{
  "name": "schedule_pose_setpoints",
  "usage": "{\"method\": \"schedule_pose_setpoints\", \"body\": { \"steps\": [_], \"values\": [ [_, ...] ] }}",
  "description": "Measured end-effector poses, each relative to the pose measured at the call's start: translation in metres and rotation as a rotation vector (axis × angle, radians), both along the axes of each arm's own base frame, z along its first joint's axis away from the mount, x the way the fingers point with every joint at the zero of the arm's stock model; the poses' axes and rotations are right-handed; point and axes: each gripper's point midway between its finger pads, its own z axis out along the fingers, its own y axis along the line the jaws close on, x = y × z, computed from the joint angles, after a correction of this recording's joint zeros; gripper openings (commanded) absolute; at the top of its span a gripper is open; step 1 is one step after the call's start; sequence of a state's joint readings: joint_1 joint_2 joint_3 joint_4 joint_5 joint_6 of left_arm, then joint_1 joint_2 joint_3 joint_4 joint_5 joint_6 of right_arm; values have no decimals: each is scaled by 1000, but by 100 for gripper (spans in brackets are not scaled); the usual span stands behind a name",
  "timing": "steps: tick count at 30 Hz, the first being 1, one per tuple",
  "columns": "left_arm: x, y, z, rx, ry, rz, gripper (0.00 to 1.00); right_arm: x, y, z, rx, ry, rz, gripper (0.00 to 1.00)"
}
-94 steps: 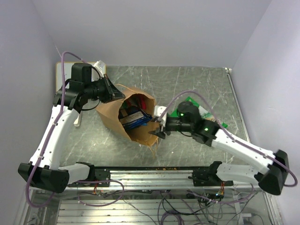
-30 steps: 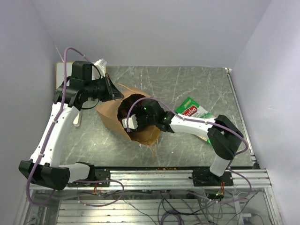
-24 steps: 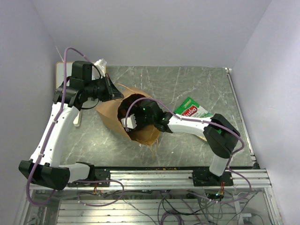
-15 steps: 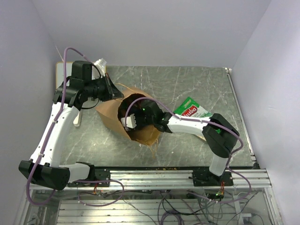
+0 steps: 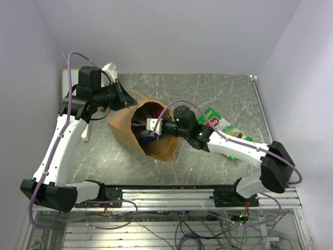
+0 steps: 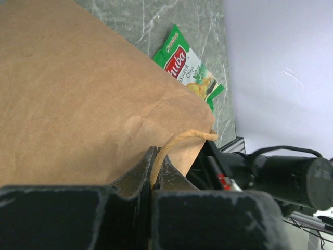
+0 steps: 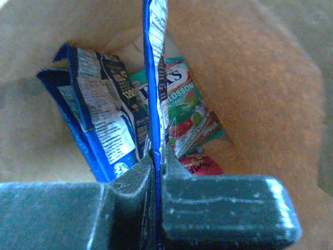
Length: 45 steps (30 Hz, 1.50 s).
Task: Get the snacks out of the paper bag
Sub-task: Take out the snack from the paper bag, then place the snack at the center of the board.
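The brown paper bag (image 5: 125, 130) lies on its side with its mouth facing right. My left gripper (image 6: 155, 165) is shut on the bag's twisted paper handle (image 6: 184, 136) at the upper rim, shown in the top view as the left gripper (image 5: 125, 100). My right gripper (image 7: 157, 161) reaches into the bag's mouth and is shut on the edge of a blue snack packet (image 7: 155, 62). Deeper inside lie another blue packet (image 7: 99, 117), a teal packet (image 7: 182, 101) and a red one (image 7: 200, 165). A green snack packet (image 5: 218, 124) lies on the table outside the bag, also in the left wrist view as the green packet (image 6: 187, 65).
A white marker-like stick (image 5: 86, 133) lies left of the bag beside the left arm. A small whiteboard (image 5: 67, 79) sits in the back left corner. The right arm (image 5: 234, 148) stretches across the table's right half, over part of the green packet. A metal rail (image 5: 171, 194) runs along the front edge.
My right gripper has shut on the blue packet, and its wrist has drawn back to the right from deep in the bag to its mouth. The left gripper still holds the handle.
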<state>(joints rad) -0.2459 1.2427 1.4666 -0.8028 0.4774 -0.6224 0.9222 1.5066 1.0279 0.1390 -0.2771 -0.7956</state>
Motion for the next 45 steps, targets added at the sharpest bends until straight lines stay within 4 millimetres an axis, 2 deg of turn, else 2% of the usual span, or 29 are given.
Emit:
{"method": "schedule_pose_setpoints", "body": {
  "steps": [5, 9, 16, 19, 22, 25, 26, 30, 35, 40, 45],
  "values": [
    [1, 1, 0, -9, 12, 20, 7, -18, -16, 29, 97, 133, -56, 0],
    [2, 0, 1, -27, 25, 37, 7, -35, -30, 43, 147, 257, -97, 0],
    [5, -2, -1, -59, 55, 61, 7, -72, -71, 64, 180, 427, -163, 0],
    [7, -3, -1, -65, 59, 66, 7, -90, -93, 83, 213, 461, -183, 0],
    [9, -4, -3, -66, 69, 69, 7, -105, -115, 110, 273, 481, -205, 0],
    [10, -4, -4, -64, 71, 72, 7, -111, -138, 139, 356, 506, -281, 0],
    [10, -3, -4, -62, 69, 75, 7, -111, -140, 142, 365, 508, -287, 0],
    [12, -1, -4, -52, 61, 87, 7, -93, -165, 168, 492, 539, -494, 0],
    [13, 1, -5, -44, 58, 95, 7, -54, -205, 180, 664, 539, -866, 0],
    [10, 1, -4, -47, 54, 96, 7, -24, -231, 159, 706, 475, -1152, 0],
    [8, 2, -1, -53, 49, 98, 7, 13, -245, 114, 686, 487, -1344, 0]
  ]
}}
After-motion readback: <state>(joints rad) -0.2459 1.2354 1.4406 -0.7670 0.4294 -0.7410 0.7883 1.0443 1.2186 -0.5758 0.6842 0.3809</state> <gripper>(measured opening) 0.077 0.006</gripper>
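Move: My right hand already pinches the blue crisp packet inside the paper bag, whose middle is roughly 8 cm below it and about 1 cm to its left. The remaining snacks lie some 12 cm below and 1 cm ahead. The green Chuba packet, where the blue one is headed, lies on the table about 30 cm to the right, 2 cm back and 20 cm down. From my left hand, Chuba is roughly 30 cm right, 4 cm back and 32 cm below. Keeping the blue crisp packet pinched, I draw my right hand back, right and up out of the paper bag. I then swing it on to the right and forward again, about 24 cm rightward in all, turning some 75 degrees clockwise so the fingers point ahead, and finally start lowering it above Chuba's far side. My left hand stays nearly in place, still gripping the bag's handle. ##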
